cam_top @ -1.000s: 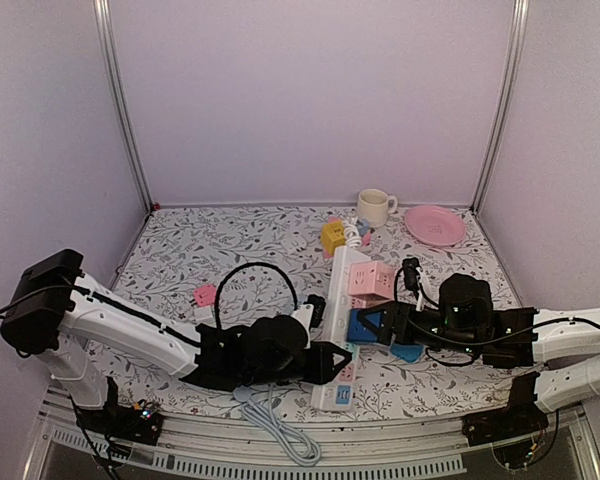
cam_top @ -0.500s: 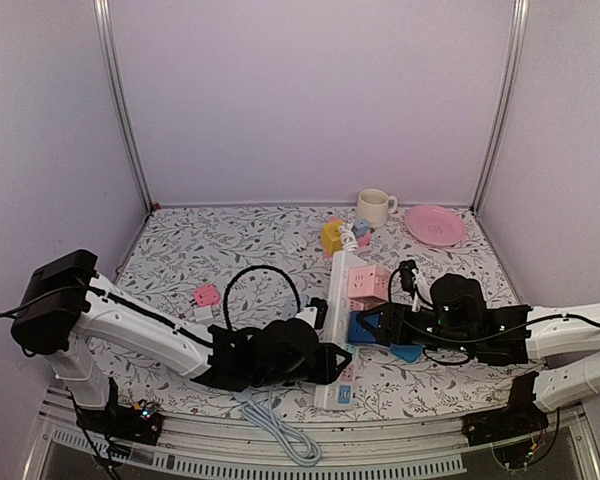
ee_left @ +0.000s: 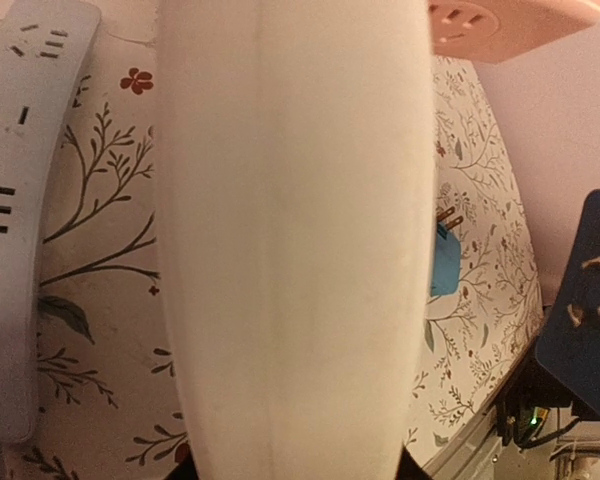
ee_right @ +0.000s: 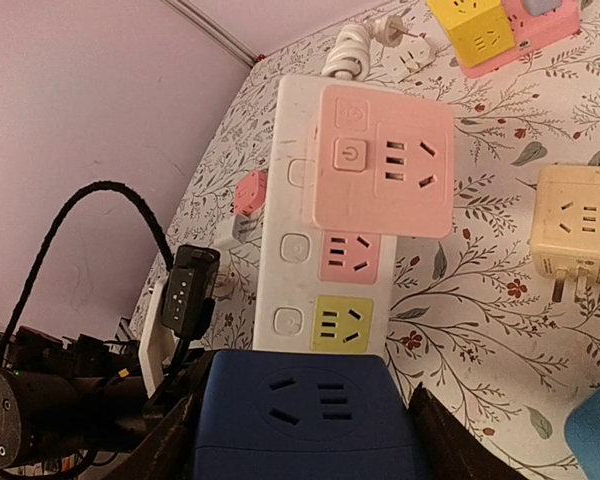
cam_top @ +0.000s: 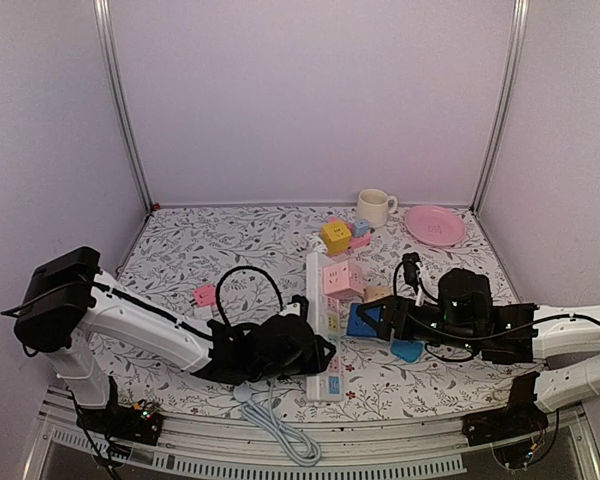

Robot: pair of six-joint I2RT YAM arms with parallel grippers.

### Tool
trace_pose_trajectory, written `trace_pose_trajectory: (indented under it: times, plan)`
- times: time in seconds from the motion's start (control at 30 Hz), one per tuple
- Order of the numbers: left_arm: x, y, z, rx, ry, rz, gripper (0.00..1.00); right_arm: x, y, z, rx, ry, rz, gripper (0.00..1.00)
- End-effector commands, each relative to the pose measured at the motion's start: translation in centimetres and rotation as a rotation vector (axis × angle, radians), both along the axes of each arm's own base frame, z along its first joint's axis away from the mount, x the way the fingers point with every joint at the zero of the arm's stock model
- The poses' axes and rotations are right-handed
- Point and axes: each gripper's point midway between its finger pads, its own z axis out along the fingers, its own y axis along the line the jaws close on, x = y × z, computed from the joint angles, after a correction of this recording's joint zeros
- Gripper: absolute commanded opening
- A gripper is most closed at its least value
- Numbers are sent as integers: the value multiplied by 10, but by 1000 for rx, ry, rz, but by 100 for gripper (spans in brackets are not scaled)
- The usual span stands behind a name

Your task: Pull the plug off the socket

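Observation:
A white power strip lies lengthwise mid-table with a pink plug cube seated in it. My left gripper is shut on the strip's near end; in the left wrist view the strip fills the middle and hides most of the fingers. My right gripper is shut on a dark blue plug cube, held between both fingers. The blue plug sits apart from the strip, with tablecloth showing between them. The strip's yellow socket shows bare.
A cream plug cube and a light-blue plug lie right of the strip. A yellow cube, mug and pink plate stand at the back. A small pink plug lies left.
The strip, with the pink plug on it and my left gripper holding it, has shifted left. The blue plug stayed in my right gripper, and a gap opened between plug and strip.

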Motion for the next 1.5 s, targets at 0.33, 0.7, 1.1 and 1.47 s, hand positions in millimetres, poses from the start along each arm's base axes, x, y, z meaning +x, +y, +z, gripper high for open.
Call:
trace_pose_trajectory:
  times: [0.33, 0.7, 1.1, 1.47]
  plan:
    - [12, 33, 8, 70, -133, 39, 0, 17, -26, -34, -27, 43, -107, 4]
    - [9, 28, 20, 60, -170, 14, 0, 24, -22, -71, -87, 119, -107, 27]
    - [6, 22, 27, 46, -192, -13, 0, 26, -18, -79, -98, 140, -95, 70]
    - [2, 15, 32, 44, -211, -38, 0, 26, -22, -69, -77, 123, -103, 98]
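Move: From my right hand, which already holds the dark blue plug, the bare table spot for it lies about 13 cm below, 2 cm ahead and 3 cm right. On the table, the light-blue plug is roughly 10 cm right and 2 cm ahead, the orange plug some 13 cm ahead and 4 cm right. The white power strip in my left hand is about 8 cm left and 3 cm ahead. That table spot lies roughly 9 cm right, 3 cm ahead and 4 cm below my left hand. I swing my right hand clear of the white power strip, some 3 cm right and slightly forward, then sink nearly 10 cm to the table beside the light-blue plug, tipping the fingers down. There I open them, let go of the dark blue plug and start back up a centimetre. My left hand keeps its grip on the strip, easing it 2 cm left. ##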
